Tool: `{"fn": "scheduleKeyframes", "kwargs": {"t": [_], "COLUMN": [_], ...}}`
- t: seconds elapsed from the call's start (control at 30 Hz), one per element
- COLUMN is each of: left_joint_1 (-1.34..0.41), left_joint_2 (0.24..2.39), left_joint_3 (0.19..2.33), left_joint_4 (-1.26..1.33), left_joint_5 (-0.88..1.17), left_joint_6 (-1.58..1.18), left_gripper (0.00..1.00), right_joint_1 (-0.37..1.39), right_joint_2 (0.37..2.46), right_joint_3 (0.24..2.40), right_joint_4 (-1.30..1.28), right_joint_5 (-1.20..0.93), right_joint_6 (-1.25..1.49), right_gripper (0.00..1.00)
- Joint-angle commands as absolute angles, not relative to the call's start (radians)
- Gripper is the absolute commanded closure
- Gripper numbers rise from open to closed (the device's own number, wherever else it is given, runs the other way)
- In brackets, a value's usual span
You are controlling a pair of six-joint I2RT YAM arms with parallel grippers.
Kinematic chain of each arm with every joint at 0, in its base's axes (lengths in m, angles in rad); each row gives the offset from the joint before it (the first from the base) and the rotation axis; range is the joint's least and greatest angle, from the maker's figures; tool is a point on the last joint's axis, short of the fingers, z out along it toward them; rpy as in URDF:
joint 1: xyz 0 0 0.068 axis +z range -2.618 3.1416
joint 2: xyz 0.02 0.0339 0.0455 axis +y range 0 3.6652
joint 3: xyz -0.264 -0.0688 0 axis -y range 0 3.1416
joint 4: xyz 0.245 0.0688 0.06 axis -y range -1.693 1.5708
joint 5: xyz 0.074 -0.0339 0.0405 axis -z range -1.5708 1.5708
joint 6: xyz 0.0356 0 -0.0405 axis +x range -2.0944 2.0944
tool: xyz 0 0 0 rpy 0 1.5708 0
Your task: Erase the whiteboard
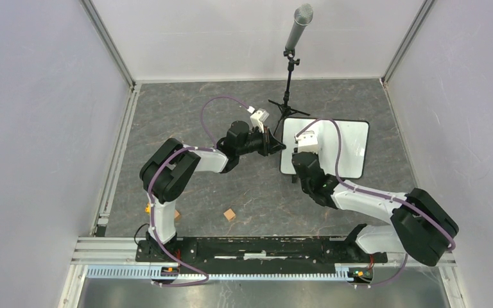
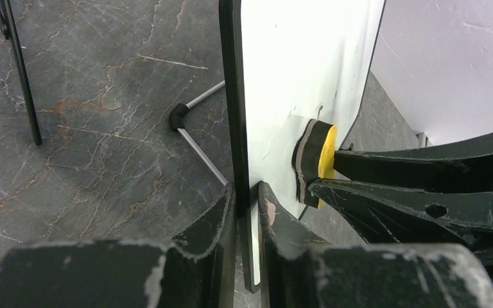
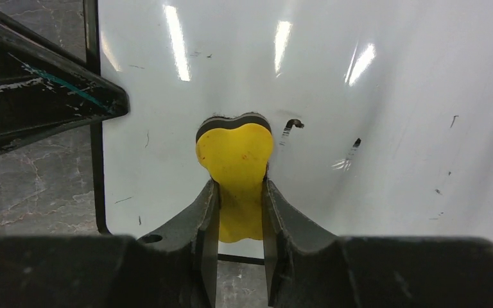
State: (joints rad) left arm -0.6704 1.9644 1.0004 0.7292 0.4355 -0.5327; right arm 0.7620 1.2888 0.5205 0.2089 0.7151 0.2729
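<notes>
The whiteboard point(image 1: 346, 144) lies right of centre, its left edge pinched by my left gripper point(image 1: 281, 149). In the left wrist view the left gripper point(image 2: 247, 192) is shut on the black rim of the whiteboard point(image 2: 295, 58), one finger on each face. My right gripper point(image 3: 239, 186) is shut on a yellow eraser point(image 3: 236, 147) whose dark felt side presses on the whiteboard point(image 3: 391, 96). A few short black marks point(image 3: 292, 123) remain just right of the eraser. The eraser point(image 2: 318, 160) also shows edge-on in the left wrist view. My right gripper point(image 1: 303, 154) hovers over the board's left part.
A microphone on a tripod stand point(image 1: 290, 64) rises just behind the board, one tripod leg point(image 2: 199, 147) close to its rim. A small wooden block point(image 1: 230, 214) and an orange piece point(image 1: 149, 208) lie near the front. Enclosure walls stand left, right and behind.
</notes>
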Motion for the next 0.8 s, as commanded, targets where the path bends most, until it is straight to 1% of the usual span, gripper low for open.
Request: {"fn": "scheduleKeyframes", "kwargs": {"t": [0.0,0.27,0.4,0.53,0.63,0.77], "left_joint_1": [-0.675,-0.675,-0.675,-0.675,-0.678,-0.680], "left_joint_2": [1.942,1.946,1.942,1.942,1.940,1.944], "left_joint_3": [1.011,1.017,1.015,1.023,1.026,1.029], "left_joint_4": [0.679,0.673,0.669,0.648,0.641,0.641], "left_joint_5": [0.420,0.423,0.424,0.418,0.416,0.416], "left_joint_6": [-0.463,-0.463,-0.459,-0.448,-0.440,-0.441], "left_gripper": [0.98,0.98,0.98,0.98,0.98,0.98], "right_joint_1": [0.737,0.418,0.346,0.371,0.493,0.667], "right_joint_2": [1.253,1.091,1.066,1.076,1.127,1.252], "right_joint_3": [0.521,0.358,0.336,0.347,0.394,0.514], "right_joint_4": [0.242,0.227,0.203,0.221,0.214,0.192], "right_joint_5": [0.788,0.715,0.717,0.651,0.705,0.746], "right_joint_6": [0.249,0.243,0.248,0.223,0.230,0.262], "right_gripper": [0.81,0.81,0.81,0.81,0.81,0.82]}}
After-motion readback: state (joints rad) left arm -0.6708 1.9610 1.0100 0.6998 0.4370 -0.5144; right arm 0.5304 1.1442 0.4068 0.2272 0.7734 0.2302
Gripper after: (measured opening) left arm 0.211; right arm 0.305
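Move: Just ahead of the right hand, which still holds the yellow eraser near the lower left of the reclined whiteboard, the board's middle lies about 4 cm forward, 6 cm right and 2 cm up. A small hooked mark sits some 3 cm right and 4 cm ahead, a short stroke about 7 cm right and 4 cm ahead, both slightly higher. The left fingertips are 8 cm left, 4 cm ahead. From the left hand, the board's middle is roughly 14 cm right, level otherwise. Sweeping the eraser along the whiteboard to the right, the right hand travels about 14 cm, rising barely a centimetre while its wrist swings some 20 degrees clockwise, then turns back left by about 4 cm. Its fingers keep their hold on the eraser; the left hand stays put, still pinching the board's left edge. ##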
